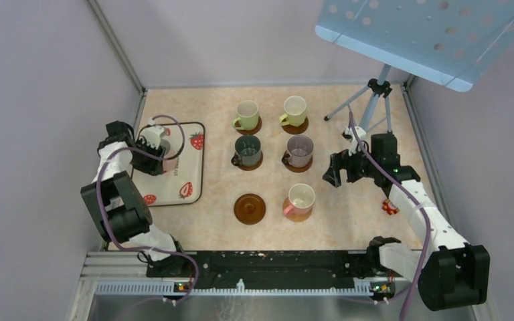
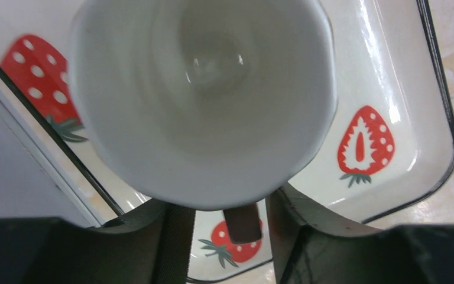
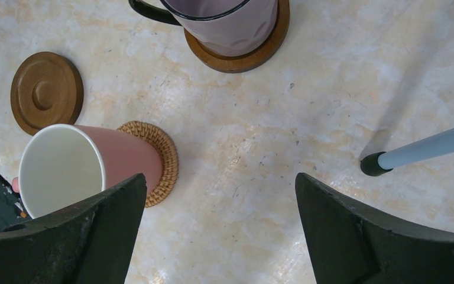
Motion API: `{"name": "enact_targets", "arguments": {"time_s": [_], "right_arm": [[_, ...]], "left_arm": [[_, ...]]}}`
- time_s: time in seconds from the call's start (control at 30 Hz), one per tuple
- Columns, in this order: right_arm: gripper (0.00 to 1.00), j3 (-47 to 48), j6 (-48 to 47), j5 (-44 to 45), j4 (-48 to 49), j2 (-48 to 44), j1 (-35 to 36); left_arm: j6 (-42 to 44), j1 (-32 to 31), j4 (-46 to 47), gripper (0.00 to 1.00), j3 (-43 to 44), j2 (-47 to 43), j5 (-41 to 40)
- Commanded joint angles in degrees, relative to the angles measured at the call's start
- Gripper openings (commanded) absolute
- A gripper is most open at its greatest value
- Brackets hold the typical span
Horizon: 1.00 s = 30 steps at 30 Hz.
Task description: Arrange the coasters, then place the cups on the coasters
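Note:
Six coasters lie in a two-by-three grid. Two light green cups (image 1: 246, 115) (image 1: 294, 110), a dark green-grey cup (image 1: 247, 151) and a mauve cup (image 1: 300, 150) stand on brown coasters. A pink cup (image 1: 300, 199) (image 3: 88, 163) rests on the tan woven coaster (image 3: 164, 160). The front-left brown coaster (image 1: 249, 208) (image 3: 46, 92) is bare. My left gripper (image 1: 154, 150) (image 2: 223, 204) is at another cup (image 2: 204, 89) on the strawberry tray (image 1: 187, 175); its open fingers straddle the handle (image 2: 242, 223) with gaps either side. My right gripper (image 1: 338, 167) (image 3: 221, 201) hangs open over bare table.
A tripod (image 1: 375, 100) (image 3: 425, 148) holding a light blue perforated panel (image 1: 428, 33) stands at the back right. A small red object (image 1: 391, 207) lies beside the right arm. Walls close in the table on the left, right and back.

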Motion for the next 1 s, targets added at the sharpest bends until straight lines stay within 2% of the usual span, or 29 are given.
{"name": "enact_targets", "arguments": {"time_s": [0.0,0.17,0.33,0.5,0.63,0.77,0.87,0.97], "right_arm": [[0.95,2.51,-0.82,-0.67,0.90,-0.99,-0.51],[0.95,2.38,-0.73,-0.33,0.99,-0.73,-0.51],[0.95,2.42,-0.24,-0.14,1.34,-0.27,-0.53],[0.95,2.39,0.10,-0.36,1.34,0.30,-0.45],[0.95,2.41,0.37,-0.31,1.68,0.61,-0.53],[0.95,2.35,0.59,-0.74,1.55,0.83,-0.52],[0.95,2.25,0.72,-0.84,1.79,0.91,-0.51],[0.95,2.42,0.85,-0.78,1.87,1.27,-0.52]], "left_arm": [[-0.48,0.23,7.00,0.44,0.71,0.68,3.75],[-1.12,0.19,6.99,0.15,1.72,2.33,5.29],[-2.38,0.13,2.89,0.00,3.50,-1.07,9.91],[-4.16,-1.22,-0.86,0.00,4.59,-9.40,14.93],[-5.41,-2.54,-1.86,0.00,2.14,-16.43,18.37],[-4.19,-5.17,-7.66,0.00,2.34,-21.14,21.69],[-3.26,-9.42,-12.00,0.00,3.15,-23.71,23.48],[-5.04,-17.30,-12.18,0.00,1.39,-26.81,21.62]]}}
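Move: The last pink cup stands on the tray about 6 cm ahead of the open left hand and 3 cm to its right, its middle about level with the fingers and its handle towards them. The empty coaster lies some 32 cm to the hand's right and 10 cm back, 5 cm lower; the dark green cup is about 31 cm right and 6 cm ahead. From the idle right hand, the last pink cup is roughly 57 cm left, 6 cm ahead and 5 cm below. The left hand edges forward, pinches the pink cup's handle, lifts some 12 cm, swings right towards the coaster. ##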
